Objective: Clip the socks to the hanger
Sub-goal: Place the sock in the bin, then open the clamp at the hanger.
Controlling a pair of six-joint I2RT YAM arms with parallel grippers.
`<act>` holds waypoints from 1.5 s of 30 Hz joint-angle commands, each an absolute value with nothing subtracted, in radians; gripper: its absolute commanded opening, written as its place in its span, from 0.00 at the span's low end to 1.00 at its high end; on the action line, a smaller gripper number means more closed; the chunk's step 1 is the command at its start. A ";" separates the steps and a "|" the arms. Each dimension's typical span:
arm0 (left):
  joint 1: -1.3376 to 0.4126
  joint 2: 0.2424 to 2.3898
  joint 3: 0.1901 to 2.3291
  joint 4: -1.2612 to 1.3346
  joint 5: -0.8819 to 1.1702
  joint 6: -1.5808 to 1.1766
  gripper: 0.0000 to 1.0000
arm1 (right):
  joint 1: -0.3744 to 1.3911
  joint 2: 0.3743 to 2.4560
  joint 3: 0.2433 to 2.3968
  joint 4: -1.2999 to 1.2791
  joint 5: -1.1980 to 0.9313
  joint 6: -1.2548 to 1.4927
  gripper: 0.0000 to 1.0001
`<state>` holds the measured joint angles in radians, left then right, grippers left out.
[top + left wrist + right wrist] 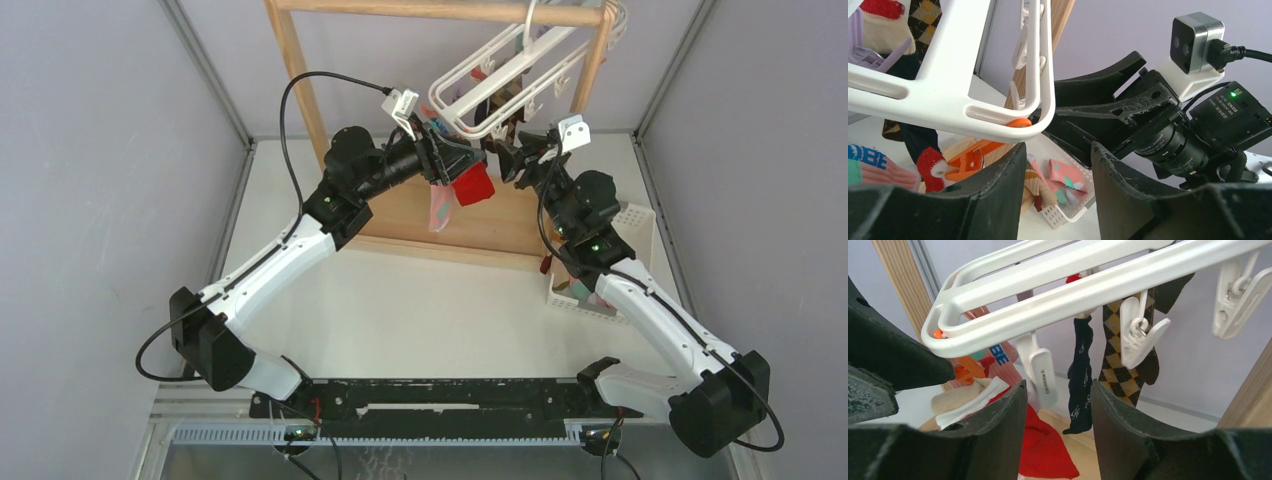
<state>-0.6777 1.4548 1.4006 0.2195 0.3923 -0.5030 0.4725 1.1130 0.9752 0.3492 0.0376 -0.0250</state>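
The white hanger (pixel 500 80) hangs tilted from the wooden rack. A navy sock (pixel 1079 375) and an argyle sock (pixel 1120 360) dangle from its clips. A red sock (pixel 472 187) and a pink one (pixel 440 210) hang at its near corner, by an orange clip (pixel 968 155). My left gripper (pixel 450 160) is open, its fingertips just under the hanger's rounded corner (pixel 1038 125), with nothing between them (pixel 1057 147). My right gripper (pixel 505 158) faces it from the right, open and empty (pixel 1058 385), below a white clip (pixel 1040 372).
The wooden rack (pixel 300 70) stands on a board base (pixel 480 225) at the back. A white slatted basket (pixel 630 225) with more socks (pixel 1068 182) sits beside my right arm. Grey walls close in both sides.
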 commanded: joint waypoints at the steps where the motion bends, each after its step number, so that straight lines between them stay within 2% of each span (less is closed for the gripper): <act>1: -0.677 1.424 1.386 0.255 0.374 -0.476 0.54 | 0.458 1.121 1.011 0.418 0.012 -0.031 0.54; 3: -0.677 1.425 1.387 0.256 0.376 -0.475 0.54 | 0.435 1.137 1.018 0.427 -0.020 -0.015 0.51; 6: -0.677 1.429 1.395 0.251 0.375 -0.473 0.54 | 0.402 1.168 1.044 0.426 -0.071 -0.005 0.36; 7: -0.676 1.431 1.397 0.250 0.376 -0.472 0.54 | 0.397 1.178 1.049 0.427 -0.077 0.009 0.34; 9: -0.674 1.432 1.400 0.248 0.377 -0.471 0.54 | 0.395 1.184 1.056 0.424 -0.093 0.014 0.35; 14: -0.669 1.440 1.402 0.248 0.377 -0.478 0.54 | 0.394 1.183 1.058 0.426 -0.130 0.012 0.46; 25: -0.666 1.468 1.412 0.255 0.394 -0.497 0.53 | 0.399 1.172 1.063 0.397 -0.226 0.002 0.47; 37: -0.664 1.467 1.415 0.258 0.402 -0.509 0.53 | 0.407 1.180 1.080 0.380 -0.224 -0.032 0.44; 42: -0.663 1.465 1.417 0.252 0.400 -0.502 0.53 | 0.405 1.193 1.089 0.382 -0.220 -0.037 0.35; 45: -0.663 1.465 1.417 0.249 0.398 -0.501 0.53 | 0.401 1.195 1.089 0.382 -0.228 -0.035 0.34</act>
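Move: The nearest white clip under the hanger hangs about 3 cm ahead of the right fingertips, 2 cm to their left and 2 cm above. From this hand, the hanger's near corner is some 4 cm ahead, 6 cm left and 3 cm up, while the next white clip is roughly 8 cm ahead, 3 cm right and 3 cm up. From the left hand, the nearest white clip lies about 5 cm ahead, 6 cm right and a little above. Ease the half-open right gripper forward about 2.5 cm under the hanger edge, narrowing the fingers, then reopen them partway. Draw back slightly while swinging left some 2.5 cm and turning about 10 degrees counter-clockwise, to line up on the nearest white clip. Finish by rising about 1 cm and closing the fingertips in around it, with the left gripper kept half open near the corner. ##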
